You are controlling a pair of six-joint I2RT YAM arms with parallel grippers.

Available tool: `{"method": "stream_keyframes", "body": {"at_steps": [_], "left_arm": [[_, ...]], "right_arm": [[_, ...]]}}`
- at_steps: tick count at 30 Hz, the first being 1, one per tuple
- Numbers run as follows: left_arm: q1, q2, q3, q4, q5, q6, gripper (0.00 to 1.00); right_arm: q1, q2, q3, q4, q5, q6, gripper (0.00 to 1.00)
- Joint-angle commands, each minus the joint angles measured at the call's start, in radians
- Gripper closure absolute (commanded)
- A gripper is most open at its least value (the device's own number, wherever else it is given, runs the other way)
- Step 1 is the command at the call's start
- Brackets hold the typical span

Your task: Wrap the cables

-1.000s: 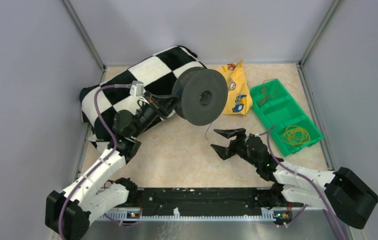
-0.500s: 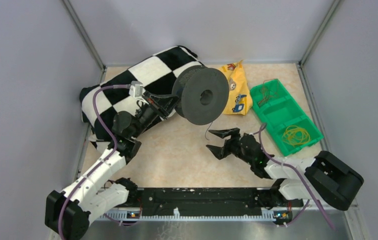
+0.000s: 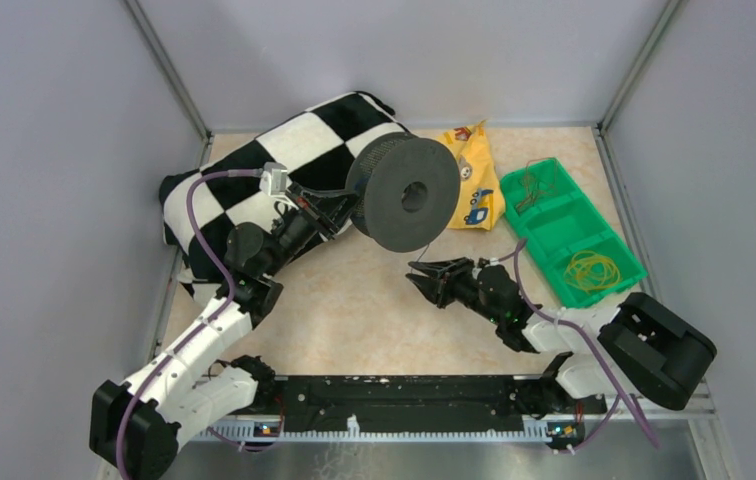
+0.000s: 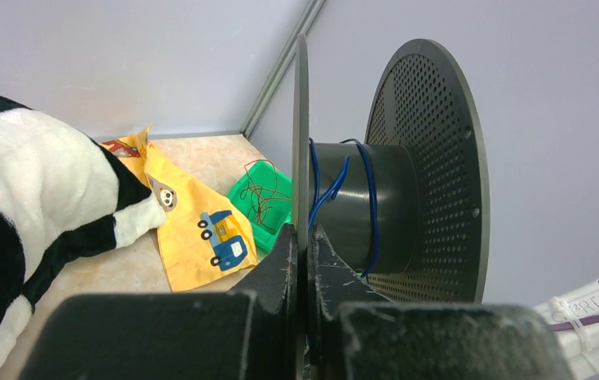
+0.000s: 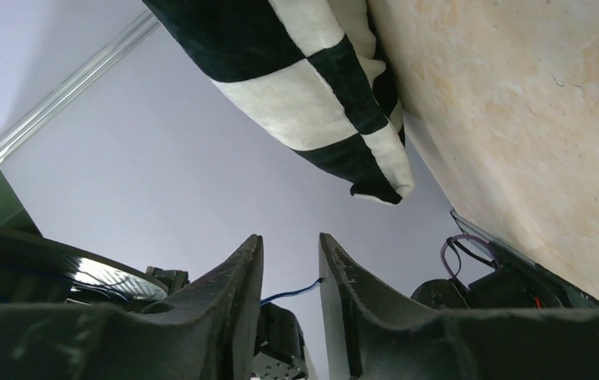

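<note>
My left gripper [image 3: 352,205] holds the dark grey spool [image 3: 409,195] up off the table, shut on the edge of its near flange [image 4: 302,119]. A thin blue cable [image 4: 370,198] runs loosely round the spool's hub. One dark strand [image 3: 421,252] hangs below the spool. My right gripper [image 3: 422,278] sits just under the spool, pointing left, at that strand's lower end. In the right wrist view its jaws [image 5: 290,237] stand a little apart, and the blue cable [image 5: 290,291] crosses the gap between them.
A black-and-white checked pillow [image 3: 254,180] lies at the back left, behind the left arm. A yellow printed cloth [image 3: 474,180] lies behind the spool. A green tray [image 3: 564,215] at the right holds thin tangled wires [image 3: 529,185] and a yellow coil [image 3: 591,270].
My right gripper has moved left to the strand below the spool, and its jaws have narrowed. The left gripper and the spool have stayed in place.
</note>
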Motion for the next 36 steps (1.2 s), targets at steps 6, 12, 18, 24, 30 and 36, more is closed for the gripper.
{"method": "stream_keyframes", "body": {"at_steps": [6,12,18,24,30,36], "left_arm": [[-0.005,-0.027,0.015,0.151,-0.001,0.011,1.0],[-0.005,-0.052,0.056,0.01,0.027,0.078,1.0],[-0.005,-0.066,0.131,-0.222,0.077,0.203,1.0],[-0.004,0.04,0.303,-0.543,0.243,0.421,1.0],[-0.005,0.051,0.333,-0.688,0.365,0.537,1.0],[-0.006,0.07,0.329,-0.76,0.46,0.574,1.0]], "right_arm": [[0.014,-0.034,0.011,0.02,0.011,0.225,1.0],[0.001,-0.126,-0.046,-0.041,0.1,0.201,1.0],[-0.116,-0.369,0.033,-0.528,0.168,-0.047,1.0],[-0.235,-0.485,0.21,-0.861,0.297,-0.326,1.0],[-0.271,-0.476,0.352,-0.952,0.347,-0.518,1.0],[-0.271,-0.43,0.456,-0.837,0.31,-0.752,1.0]]}}
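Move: The blue cable's loose end lies between the right hand's part-open fingers, practically at the fingertips. The spool it hangs from is about 7 cm ahead, 2 cm left and 21 cm above; the yellow bag is some 28 cm ahead and 12 cm right, the green tray 16 cm ahead and 33 cm right, both 14 cm lower. From the left hand, the spool's middle is about 8 cm right, 2 cm ahead and 2 cm up, the cable end 5 cm back, 10 cm right, 19 cm below. Rightward, then increasingly upward, goes the right hand once its fingers have shut on the cable end: some 13 cm right, 8 cm up and 6 cm forward, away from the spool, turning clockwise and rolling left side down. The left hand keeps its pinch on the spool's near flange, sinks about 7 cm, then draws back 4 cm, rolling its left side up some 30 degrees with a clockwise turn. ##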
